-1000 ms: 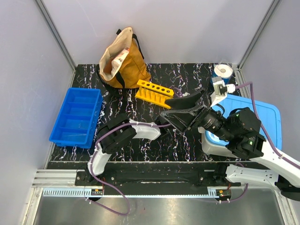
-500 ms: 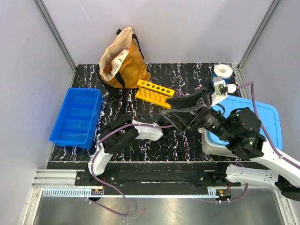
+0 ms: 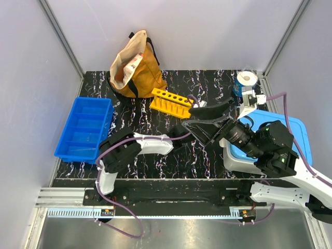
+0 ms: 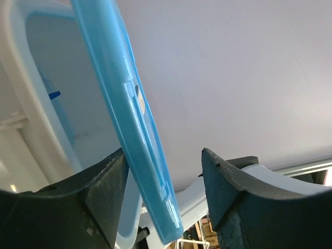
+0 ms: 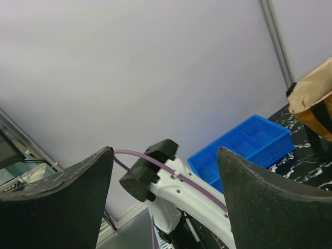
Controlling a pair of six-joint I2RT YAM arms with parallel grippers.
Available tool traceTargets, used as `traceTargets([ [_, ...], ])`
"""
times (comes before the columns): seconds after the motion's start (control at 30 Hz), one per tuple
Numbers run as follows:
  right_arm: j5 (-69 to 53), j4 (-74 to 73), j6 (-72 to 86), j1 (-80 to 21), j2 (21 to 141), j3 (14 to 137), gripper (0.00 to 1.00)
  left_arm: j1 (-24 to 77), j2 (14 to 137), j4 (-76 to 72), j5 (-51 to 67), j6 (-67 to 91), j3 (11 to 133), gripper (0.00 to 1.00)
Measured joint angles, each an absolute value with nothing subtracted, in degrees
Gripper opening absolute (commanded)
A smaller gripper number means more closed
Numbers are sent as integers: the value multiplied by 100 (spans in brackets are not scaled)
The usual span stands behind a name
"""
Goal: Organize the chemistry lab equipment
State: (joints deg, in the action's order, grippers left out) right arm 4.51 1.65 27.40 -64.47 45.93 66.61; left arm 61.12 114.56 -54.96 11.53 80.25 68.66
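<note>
A yellow rack point(image 3: 171, 101) with a row of holes lies on the dark marbled table point(image 3: 155, 166), behind both grippers. In the left wrist view my left gripper point(image 4: 165, 154) is open. The edge of a blue lid point(image 4: 124, 104) stands tilted between its fingers, against the left finger point(image 4: 98, 192) and clear of the right one. From above, that gripper is hidden under my right gripper point(image 3: 188, 118). The right gripper point(image 5: 165, 153) hangs wide open over the table's middle with nothing between its fingers.
A white box point(image 3: 236, 158) with the blue lid point(image 3: 293, 135) sits at the right. A blue divided bin point(image 3: 83, 129) stands at the left. A tan fabric bag point(image 3: 132, 65) stands at the back, and a white paper roll point(image 3: 247, 79) in the back right corner.
My left gripper has opened off the lid's edge, and its elbow has shifted a little left. The right gripper has moved slightly to the right.
</note>
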Motion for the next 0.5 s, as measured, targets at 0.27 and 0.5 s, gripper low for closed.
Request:
traceTargets([
  [0.27, 1490, -617, 2670, -6445, 4381, 6657, 83, 6088, 10545, -4598, 910, 7507, 6372, 63],
  [0.5, 2720, -1404, 2482, -6447, 4405, 6665, 78, 6082, 9961, -4270, 554, 7284, 5551, 63],
])
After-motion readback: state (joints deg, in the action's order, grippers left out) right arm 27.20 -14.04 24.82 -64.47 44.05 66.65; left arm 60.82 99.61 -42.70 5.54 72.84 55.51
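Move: The blue lid tilts over the white bin with its left edge still between the left hand's opened fingers; its middle lies about 19 cm to that hand's right, 3 cm ahead and 5 cm below. The bin stands just under it, the yellow rack some 20 cm ahead and 22 cm left of the left hand, and the paper roll about 28 cm ahead and 16 cm right. From the right hand, high up, the lid is some 32 cm right, 11 ahead and 30 below. The left hand, already open, backs out to the left by 5 to 6 cm and draws its fingers clear of the lid's edge, rising about 1 cm before sinking to some 2 cm below its start as the fingertips tip down. Meanwhile the right hand, empty and wide open, comes down about 6 cm while going as far forward and somewhat less to the right, towards the lid, its wrist swinging some 20 degrees clockwise and its raised fingers dipping. ##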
